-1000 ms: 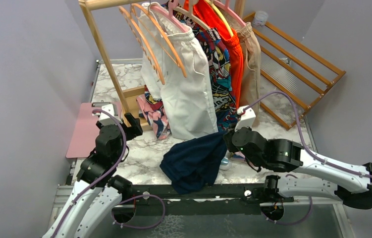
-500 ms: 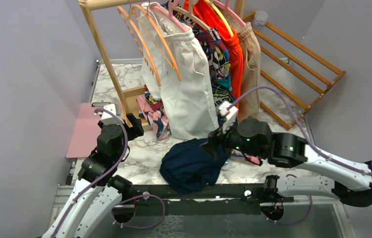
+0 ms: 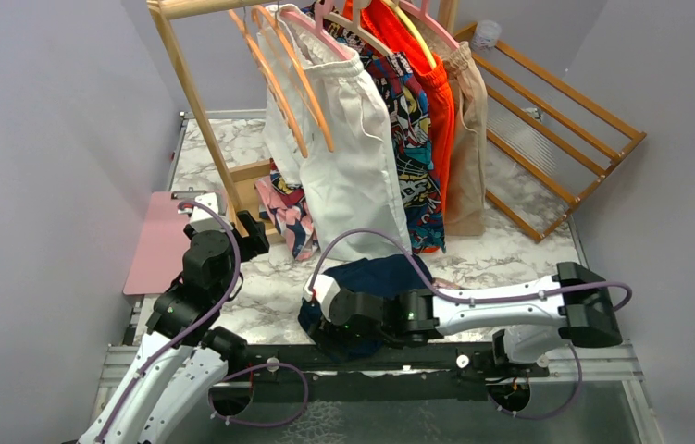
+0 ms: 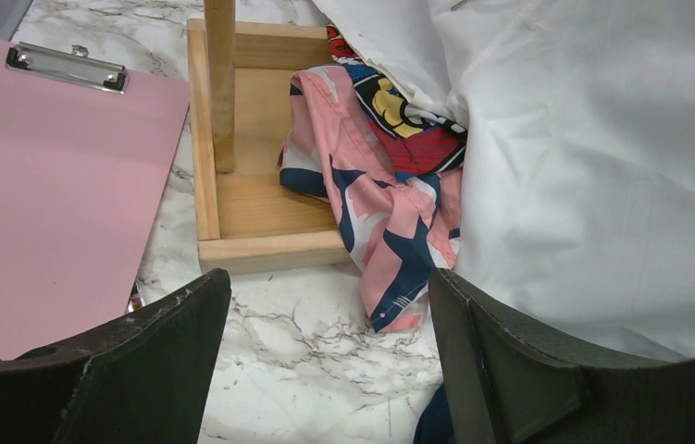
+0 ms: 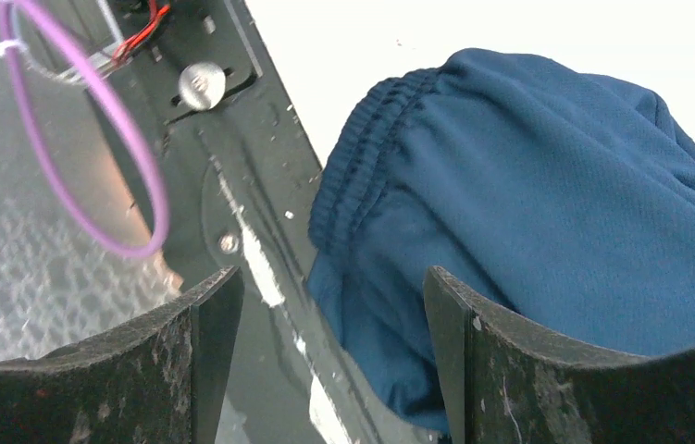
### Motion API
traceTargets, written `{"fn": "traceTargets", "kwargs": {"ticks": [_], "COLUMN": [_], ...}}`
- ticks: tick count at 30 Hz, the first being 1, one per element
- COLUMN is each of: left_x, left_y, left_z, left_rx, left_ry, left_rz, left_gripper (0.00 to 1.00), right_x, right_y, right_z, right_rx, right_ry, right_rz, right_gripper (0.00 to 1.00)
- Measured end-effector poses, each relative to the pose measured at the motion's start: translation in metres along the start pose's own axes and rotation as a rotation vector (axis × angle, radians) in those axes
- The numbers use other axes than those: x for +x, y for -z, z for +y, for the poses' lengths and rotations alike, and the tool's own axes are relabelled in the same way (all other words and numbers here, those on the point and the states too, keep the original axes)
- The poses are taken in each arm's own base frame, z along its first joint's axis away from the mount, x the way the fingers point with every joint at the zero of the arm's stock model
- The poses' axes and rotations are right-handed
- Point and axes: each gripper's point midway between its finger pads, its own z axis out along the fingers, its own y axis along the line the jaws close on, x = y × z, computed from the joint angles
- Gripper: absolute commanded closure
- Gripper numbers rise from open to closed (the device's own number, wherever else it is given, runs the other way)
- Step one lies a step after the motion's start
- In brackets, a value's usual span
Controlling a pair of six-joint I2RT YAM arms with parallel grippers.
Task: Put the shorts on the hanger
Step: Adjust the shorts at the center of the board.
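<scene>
The dark navy shorts [image 3: 378,276] lie crumpled on the marble near the table's front edge. In the right wrist view, the shorts [image 5: 547,213] show a ribbed waistband and droop over the dark front rail. My right gripper [image 5: 332,370] hangs open just above that drooping edge, gripping nothing. The right arm lies across the shorts, hiding their near part from above. An orange-tan wooden hanger [image 3: 274,91] hangs bare on the rack beside one like it. My left gripper [image 4: 325,361] is open over bare marble, left of the shorts.
A wooden rack base [image 4: 251,203] holds a pink patterned garment [image 4: 390,231]. White shorts [image 3: 353,176], printed clothes and orange shorts [image 3: 436,102] hang on the rack. A pink clipboard [image 4: 47,185] lies at the left. A slatted wooden frame [image 3: 556,139] leans at the back right.
My right gripper has opened and let go of the shorts, which dropped back onto the table. The right arm swung from their right side across to their near left edge. The left arm is still.
</scene>
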Motion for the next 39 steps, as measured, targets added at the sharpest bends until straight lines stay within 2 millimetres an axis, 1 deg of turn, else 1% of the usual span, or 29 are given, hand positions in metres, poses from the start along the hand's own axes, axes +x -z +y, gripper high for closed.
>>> {"fn": "traceTargets", "kwargs": {"ticks": [4, 6, 7, 8, 10, 12, 13, 16, 18, 20, 23, 25, 26, 28, 30, 32, 33, 34, 36, 37, 38, 39], "left_x": [0.000, 0.000, 0.000, 0.000, 0.000, 0.000, 0.000, 0.000, 0.000, 0.000, -0.004, -0.009, -0.011, -0.016, -0.020, -0.022, -0.022, -0.021, -0.020, -0.019, -0.018, -0.017], "left_y": [0.000, 0.000, 0.000, 0.000, 0.000, 0.000, 0.000, 0.000, 0.000, 0.000, 0.003, 0.006, 0.008, 0.011, 0.014, 0.016, 0.016, 0.015, 0.014, 0.013, 0.012, 0.011], "left_z": [0.000, 0.000, 0.000, 0.000, 0.000, 0.000, 0.000, 0.000, 0.000, 0.000, 0.003, 0.007, 0.009, 0.013, 0.015, 0.016, 0.016, 0.016, 0.015, 0.015, 0.014, 0.014], "left_rx": [0.000, 0.000, 0.000, 0.000, 0.000, 0.000, 0.000, 0.000, 0.000, -0.001, -0.008, -0.019, -0.025, -0.037, -0.042, -0.042, -0.043, -0.044, -0.046, -0.046, -0.045, -0.043], "left_ry": [0.000, 0.000, 0.000, 0.000, 0.000, 0.000, 0.000, 0.000, 0.000, 0.000, 0.009, 0.022, 0.029, 0.044, 0.056, 0.062, 0.063, 0.062, 0.059, 0.057, 0.054, 0.051], "left_rz": [0.000, 0.000, 0.000, 0.000, 0.000, 0.000, 0.000, 0.000, 0.000, -0.001, -0.020, -0.044, -0.056, -0.082, -0.101, -0.109, -0.109, -0.107, -0.102, -0.097, -0.091, -0.086], "left_gripper": [0.19, 0.19, 0.19, 0.19, 0.19, 0.19, 0.19, 0.19, 0.19, 0.19, 0.19, 0.19, 0.19, 0.19, 0.19, 0.19, 0.19, 0.19, 0.19, 0.19, 0.19, 0.19], "right_x": [0.008, 0.018, 0.023, 0.029, 0.037, 0.038, 0.036, 0.020, 0.001, -0.023, -0.080, -0.118, -0.134, -0.160, -0.167, -0.158, -0.148, -0.135, -0.098, -0.084, -0.064, -0.049], "right_y": [-0.024, -0.037, -0.043, -0.048, -0.054, -0.056, -0.055, -0.047, -0.032, -0.011, 0.037, 0.073, 0.089, 0.117, 0.134, 0.140, 0.140, 0.140, 0.136, 0.135, 0.134, 0.133], "right_z": [-0.005, -0.009, -0.012, -0.017, -0.025, -0.032, -0.034, -0.033, -0.028, -0.020, 0.001, 0.008, 0.009, 0.001, -0.015, -0.040, -0.056, -0.073, -0.109, -0.119, -0.129, -0.135], "right_rx": [0.043, 0.070, 0.091, 0.119, 0.166, 0.201, 0.211, 0.208, 0.173, 0.117, -0.004, -0.051, -0.060, -0.033, 0.031, 0.118, 0.172, 0.228, 0.366, 0.410, 0.464, 0.498], "right_ry": [-0.013, -0.010, -0.008, -0.007, 0.005, 0.019, 0.026, 0.042, 0.048, 0.039, 0.009, -0.021, -0.039, -0.092, -0.162, -0.241, -0.284, -0.328, -0.408, -0.434, -0.459, -0.481], "right_rz": [0.015, 0.042, 0.056, 0.070, 0.088, 0.090, 0.085, 0.041, -0.014, -0.088, -0.264, -0.388, -0.441, -0.535, -0.584, -0.589, -0.579, -0.561, -0.496, -0.469, -0.427, -0.394], "right_gripper": [0.26, 0.30, 0.36, 0.46, 0.71, 0.96, 0.99, 0.99, 0.99, 0.99, 0.99, 0.99, 0.99, 0.99, 0.99, 0.99, 0.99, 0.99, 0.99, 0.99, 0.99, 0.93]}}
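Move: The navy shorts lie flat by the table's near edge; their middle is about 6 cm ahead of the right hand, 8 cm to its right and 8 cm below. The white pants' hem hangs some 17 cm ahead and 8 cm to its right; the pink patterned cloth is about 23 cm ahead and 7 cm to its left. From the left hand the shorts lie roughly 13 cm back, 25 cm to the right and 17 cm below. Down about 7 cm and a little forward goes the open right hand, and its fingers shut on the near-left part of the navy shorts. It then rises fast, nearly 30 cm, its left side rolling up, before sweeping right, forward and down again with a clockwise turn of some 40 degrees, still gripping the cloth. The left hand shifts a couple of centimetres up and left. ##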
